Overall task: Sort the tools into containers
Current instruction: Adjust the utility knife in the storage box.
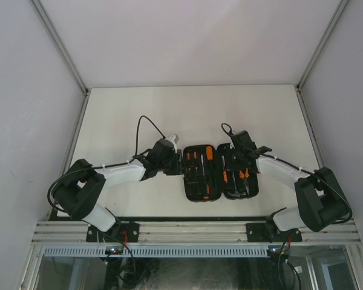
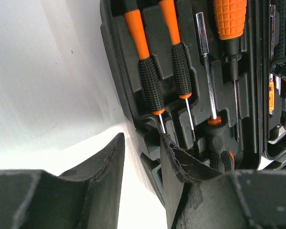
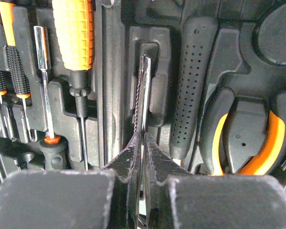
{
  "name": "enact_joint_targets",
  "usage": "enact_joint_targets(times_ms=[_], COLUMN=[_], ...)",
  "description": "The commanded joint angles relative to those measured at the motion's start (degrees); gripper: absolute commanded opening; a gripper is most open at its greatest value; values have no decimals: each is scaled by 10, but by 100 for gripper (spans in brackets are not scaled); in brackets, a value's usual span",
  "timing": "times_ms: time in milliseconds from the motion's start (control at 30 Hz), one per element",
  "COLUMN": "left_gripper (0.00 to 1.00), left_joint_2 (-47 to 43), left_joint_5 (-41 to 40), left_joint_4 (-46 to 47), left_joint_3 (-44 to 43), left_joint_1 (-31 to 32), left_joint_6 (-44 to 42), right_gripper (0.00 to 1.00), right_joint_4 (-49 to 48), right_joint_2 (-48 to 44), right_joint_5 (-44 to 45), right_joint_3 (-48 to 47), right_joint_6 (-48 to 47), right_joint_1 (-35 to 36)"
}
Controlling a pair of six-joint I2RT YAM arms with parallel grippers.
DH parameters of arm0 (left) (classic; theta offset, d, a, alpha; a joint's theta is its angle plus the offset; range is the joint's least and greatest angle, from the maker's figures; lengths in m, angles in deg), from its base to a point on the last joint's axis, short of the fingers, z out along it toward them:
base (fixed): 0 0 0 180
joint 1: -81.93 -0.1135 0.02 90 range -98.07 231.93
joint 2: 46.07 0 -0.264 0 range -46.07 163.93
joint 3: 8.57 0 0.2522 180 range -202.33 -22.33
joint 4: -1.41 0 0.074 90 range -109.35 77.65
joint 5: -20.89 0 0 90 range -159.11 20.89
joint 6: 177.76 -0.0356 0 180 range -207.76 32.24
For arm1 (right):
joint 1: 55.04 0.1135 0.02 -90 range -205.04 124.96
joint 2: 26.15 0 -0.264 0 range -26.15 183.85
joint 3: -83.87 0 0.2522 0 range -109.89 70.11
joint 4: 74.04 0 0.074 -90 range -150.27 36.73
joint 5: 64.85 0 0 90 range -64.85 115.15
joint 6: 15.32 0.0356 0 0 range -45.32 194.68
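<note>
The black tool case [image 1: 193,194] lies open in the middle of the table, with orange-and-black tools in its moulded slots. My left gripper [image 1: 176,162] is at the case's left edge. In the left wrist view the left gripper [image 2: 142,143] is open and straddles the case wall [image 2: 117,71]: one finger over the table, the other inside beside two thin screwdrivers [image 2: 148,81]. My right gripper [image 1: 242,158] is over the right half. In the right wrist view the right gripper [image 3: 143,136] is shut on a thin serrated metal blade [image 3: 144,90] standing in a slot. Pliers [image 3: 271,138] lie in a slot to its right.
A thick orange-handled screwdriver [image 3: 74,33] and a black perforated handle [image 3: 188,86] flank the blade. White enclosure walls [image 1: 30,90] stand on three sides of the white table [image 1: 187,109]. Cables loop above both wrists.
</note>
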Motion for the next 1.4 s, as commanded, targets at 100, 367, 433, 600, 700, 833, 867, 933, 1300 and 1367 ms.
enact_joint_targets(times_ms=[100,367,433,600,700,833,867,933,1300,1367], left_gripper=[39,38,38,38,38,38,38,38,40,41], left_joint_2=[-4,0,2,4,2,-6,-9,-15,-36,-44], left_joint_5=[-8,0,1,4,1,-14,-17,-17,7,6], left_joint_4=[-21,-19,-19,-24,-31,-61,-64,-72,-94,-98], left_joint_3=[-9,-18,-22,-27,-29,-38,-39,-40,-52,-49], left_joint_1=[-6,-4,-3,-3,-4,-7,-9,-15,-62,-70], left_joint_6=[-17,-21,-23,-29,-36,-51,-54,-61,-87,-89], right_gripper=[0,0,0,0,0,12,17,24,62,68], right_joint_4=[20,67,69,68,77,95,95,94,67,53], right_joint_2=[21,80,97,136,117,37,3,-50,-253,-274], right_joint_5=[18,34,34,31,51,80,81,89,95,83], right_joint_3=[-19,-38,-36,-36,-37,-44,-46,-48,13,40], right_joint_6=[0,21,28,38,39,34,29,23,27,38], right_joint_1=[26,66,74,90,95,91,91,88,-10,-38])
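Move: The utility knife sits on edge in the right half of the storage box, its middle about at the right hand's shut fingertips, some 1 cm below the hand point. Level with it the hammer lies 3 cm to its right; the pliers are 7 cm right and 2 cm back, the large screwdriver 5 cm left and 2 cm ahead. From the left hand, already at the box's left rim about 1 cm below, the knife is roughly 15 cm right, 1 cm ahead and 2 cm below. The utility knife is pressed down by the right hand's shut fingertips, which shift about 2.5 cm left and 1 cm down with a slight roll; then they come free, open well past half, draw back a little, climb some 11 cm and swing right, tilting about 20 degrees outward. The left hand stays at the box's left rim with fingers part open and draws the box left by about 3.5 cm. ##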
